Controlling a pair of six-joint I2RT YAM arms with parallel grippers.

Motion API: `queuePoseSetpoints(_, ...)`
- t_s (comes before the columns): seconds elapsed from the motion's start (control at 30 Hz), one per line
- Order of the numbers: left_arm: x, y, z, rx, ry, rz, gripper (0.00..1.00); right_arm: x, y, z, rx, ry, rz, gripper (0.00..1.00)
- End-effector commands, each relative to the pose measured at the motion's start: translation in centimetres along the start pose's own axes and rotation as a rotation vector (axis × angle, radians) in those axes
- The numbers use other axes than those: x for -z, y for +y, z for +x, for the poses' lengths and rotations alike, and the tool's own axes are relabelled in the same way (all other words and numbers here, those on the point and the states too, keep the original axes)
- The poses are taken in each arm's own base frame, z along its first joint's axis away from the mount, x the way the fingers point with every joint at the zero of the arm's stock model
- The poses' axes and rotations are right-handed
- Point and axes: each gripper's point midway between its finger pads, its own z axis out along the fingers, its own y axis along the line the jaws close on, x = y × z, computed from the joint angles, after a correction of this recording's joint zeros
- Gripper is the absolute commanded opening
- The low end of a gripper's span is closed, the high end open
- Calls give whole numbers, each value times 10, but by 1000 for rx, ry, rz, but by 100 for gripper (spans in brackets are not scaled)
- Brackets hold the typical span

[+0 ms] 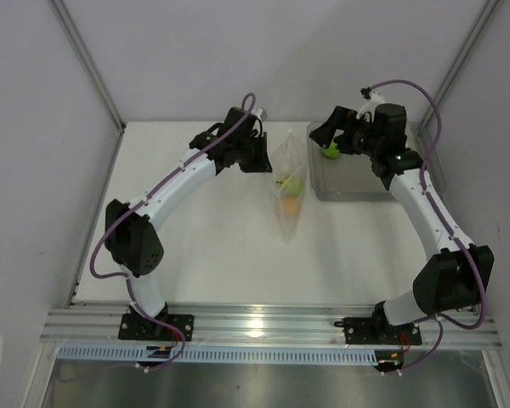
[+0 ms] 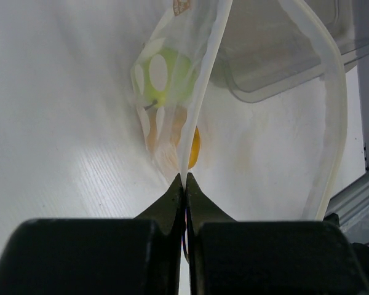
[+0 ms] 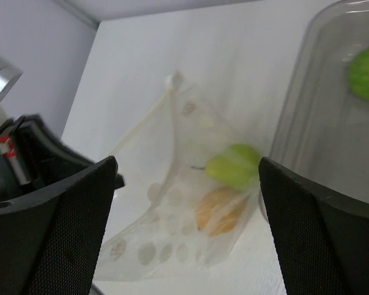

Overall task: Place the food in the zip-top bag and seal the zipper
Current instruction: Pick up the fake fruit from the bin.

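The zip-top bag (image 1: 286, 174) hangs mid-table from my left gripper. Inside it are a lime-green piece of food (image 1: 294, 184) and an orange one (image 1: 291, 204). My left gripper (image 1: 262, 158) is shut on the bag's mouth edge. In the left wrist view the zipper strip (image 2: 203, 92) rises from my left gripper (image 2: 184, 182), with the green piece (image 2: 166, 77) and the orange piece (image 2: 194, 147) behind it. A second green piece (image 1: 330, 151) lies in the clear tray (image 1: 361, 180). My right gripper (image 1: 331, 138) hovers over it, open and empty. In the right wrist view the right gripper (image 3: 187, 161) frames the bag (image 3: 166, 239).
The rigid clear tray (image 3: 307, 117) stands just right of the bag, at the back right of the white table. Grey walls close in the table on the left, back and right. An aluminium rail runs along the near edge by the arm bases.
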Motion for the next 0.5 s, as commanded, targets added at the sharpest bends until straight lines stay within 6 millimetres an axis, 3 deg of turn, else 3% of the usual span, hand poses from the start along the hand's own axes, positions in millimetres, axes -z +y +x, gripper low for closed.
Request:
queuePoseSetpoints(0.0, 33, -3, -26, -19, -99, 0, 1, 14, -48, -39, -82, -127, 190, 97)
queuePoseSetpoints(0.03, 36, -4, -28, -26, -107, 1, 1, 19, -70, -47, -143, -155, 220, 97)
queuePoseSetpoints(0.13, 46, -4, -27, -32, -109, 0, 1, 12, -105, -56, -146, -173, 294, 96)
queuePoseSetpoints(0.17, 49, -7, -28, -32, -115, 9, 1, 0, -125, -48, -149, -140, 332, 97)
queuePoseSetpoints(0.23, 48, -9, -25, -34, -104, 25, 1, -15, -142, -38, -135, -88, 358, 97)
queuePoseSetpoints(0.27, 46, -9, -25, -34, -102, 30, 1, -23, -146, -42, -129, -81, 359, 97)
queuePoseSetpoints(0.3, 45, -9, -24, -30, -99, 32, 1, -42, -165, -19, -157, -6, 375, 98)
queuePoseSetpoints(0.37, 41, -8, -19, -22, -90, 36, 1, -57, -179, -17, -149, 21, 406, 98)
queuePoseSetpoints(0.4, 42, -10, -21, -13, -98, 43, 1, -69, -204, 2, -162, 64, 469, 97)
queuePoseSetpoints(0.47, 38, -11, -16, -4, -84, 58, 1, -83, -219, 12, -133, 89, 520, 98)
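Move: The last green fruit lies in the far left part of the bin, about 19 cm ahead of the open right hand, 9 cm to its right and some 26 cm below. The bin's middle is roughly 14 cm ahead and 20 cm right of that hand. The filled zip-top bag hangs some 4 cm ahead, 5 cm left and well below. From the left hand, which holds the bag's rim, the green fruit is about 23 cm ahead and 19 cm right, 18 cm lower. The right hand leaves the bag and first sweeps right, about 11 cm in all, swinging some 20 degrees clockwise to face the bin, then drives forward about 13 cm and ever more steeply down about 12 cm towards the green fruit, tipping its wide-open fingers downward without reaching it. Meanwhile the left hand keeps its shut fingers on the bag's rim and lifts it about 2.5 cm, easing slightly left. ##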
